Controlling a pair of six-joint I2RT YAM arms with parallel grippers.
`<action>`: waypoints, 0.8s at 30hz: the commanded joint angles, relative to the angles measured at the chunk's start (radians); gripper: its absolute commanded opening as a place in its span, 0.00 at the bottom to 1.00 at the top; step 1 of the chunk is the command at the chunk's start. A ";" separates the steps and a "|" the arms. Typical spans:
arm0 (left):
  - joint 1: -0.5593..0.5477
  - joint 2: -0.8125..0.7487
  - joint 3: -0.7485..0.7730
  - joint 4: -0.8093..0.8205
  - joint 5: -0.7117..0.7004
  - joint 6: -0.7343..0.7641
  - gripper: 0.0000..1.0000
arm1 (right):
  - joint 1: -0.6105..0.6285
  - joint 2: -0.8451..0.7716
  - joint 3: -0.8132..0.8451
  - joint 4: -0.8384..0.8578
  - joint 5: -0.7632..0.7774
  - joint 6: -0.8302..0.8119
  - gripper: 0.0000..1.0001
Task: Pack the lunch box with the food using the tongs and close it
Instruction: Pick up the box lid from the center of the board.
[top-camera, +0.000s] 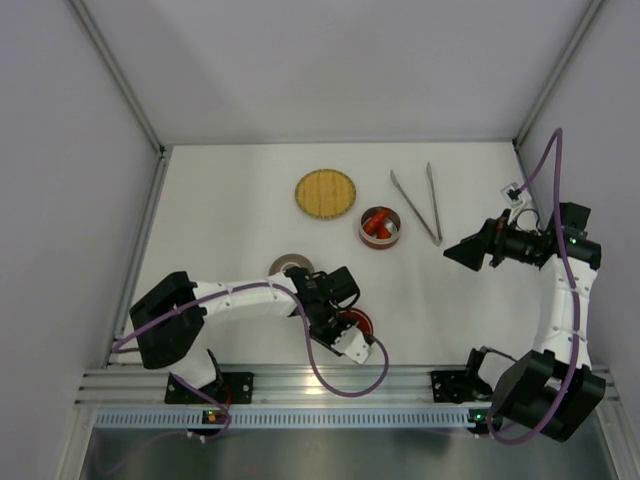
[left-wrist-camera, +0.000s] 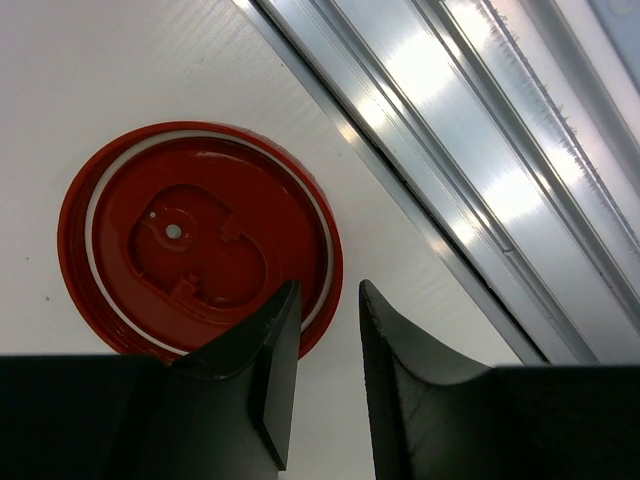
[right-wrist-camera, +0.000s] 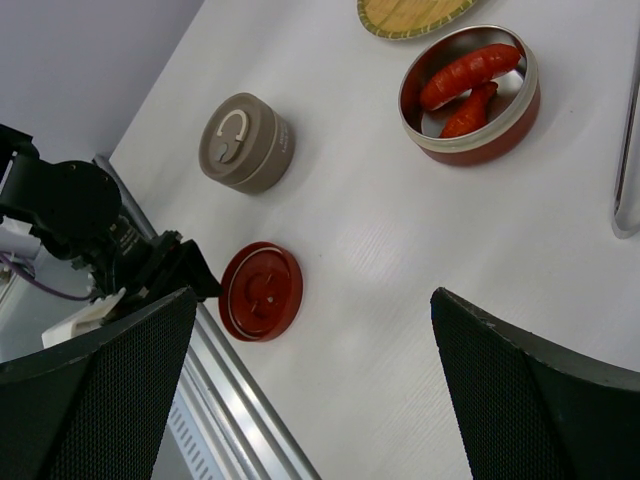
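The lunch box (top-camera: 379, 241) is a round red tin standing open in mid-table, with elongated red food (right-wrist-camera: 470, 72) inside it. The silver tongs (top-camera: 415, 208) lie flat to its right, untouched. Its red lid (left-wrist-camera: 200, 240) lies inside-up near the table's front edge (top-camera: 357, 321). My left gripper (left-wrist-camera: 328, 290) hovers at the lid's rim, slightly open. One finger (left-wrist-camera: 270, 350) overlaps the rim, and bare table shows through the gap. My right gripper (right-wrist-camera: 315, 400) is wide open and holds nothing. It hangs above the table right of the tongs (top-camera: 458, 252).
A closed grey-brown tin (top-camera: 290, 266) stands left of the red lid. A round yellow woven plate (top-camera: 325, 193) lies behind, left of the lunch box. An aluminium rail (left-wrist-camera: 480, 150) runs along the table's front edge, close to the lid.
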 joint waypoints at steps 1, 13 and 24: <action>-0.005 0.029 -0.022 0.064 0.007 -0.005 0.35 | -0.006 -0.022 0.020 0.003 -0.028 -0.023 0.99; -0.006 0.041 -0.085 0.082 -0.016 -0.023 0.25 | -0.006 -0.022 0.020 0.003 -0.031 -0.024 0.99; -0.087 0.055 -0.177 0.142 -0.151 -0.151 0.07 | -0.006 -0.030 0.022 -0.002 -0.031 -0.024 0.99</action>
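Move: The box lid, the red one, lies with its middle about 3 cm ahead of the left hand, 4 cm to its right and 3 cm below. The closed box stands roughly 16 cm ahead and 10 cm left of that hand; the sausage bowl is some 27 cm ahead and 11 cm right. From the right hand, the lid is about 8 cm back, 24 cm left and 22 cm down. The left hand sinks about 3 cm and closes its part-open fingers, pinching the red lid's near-left rim. ##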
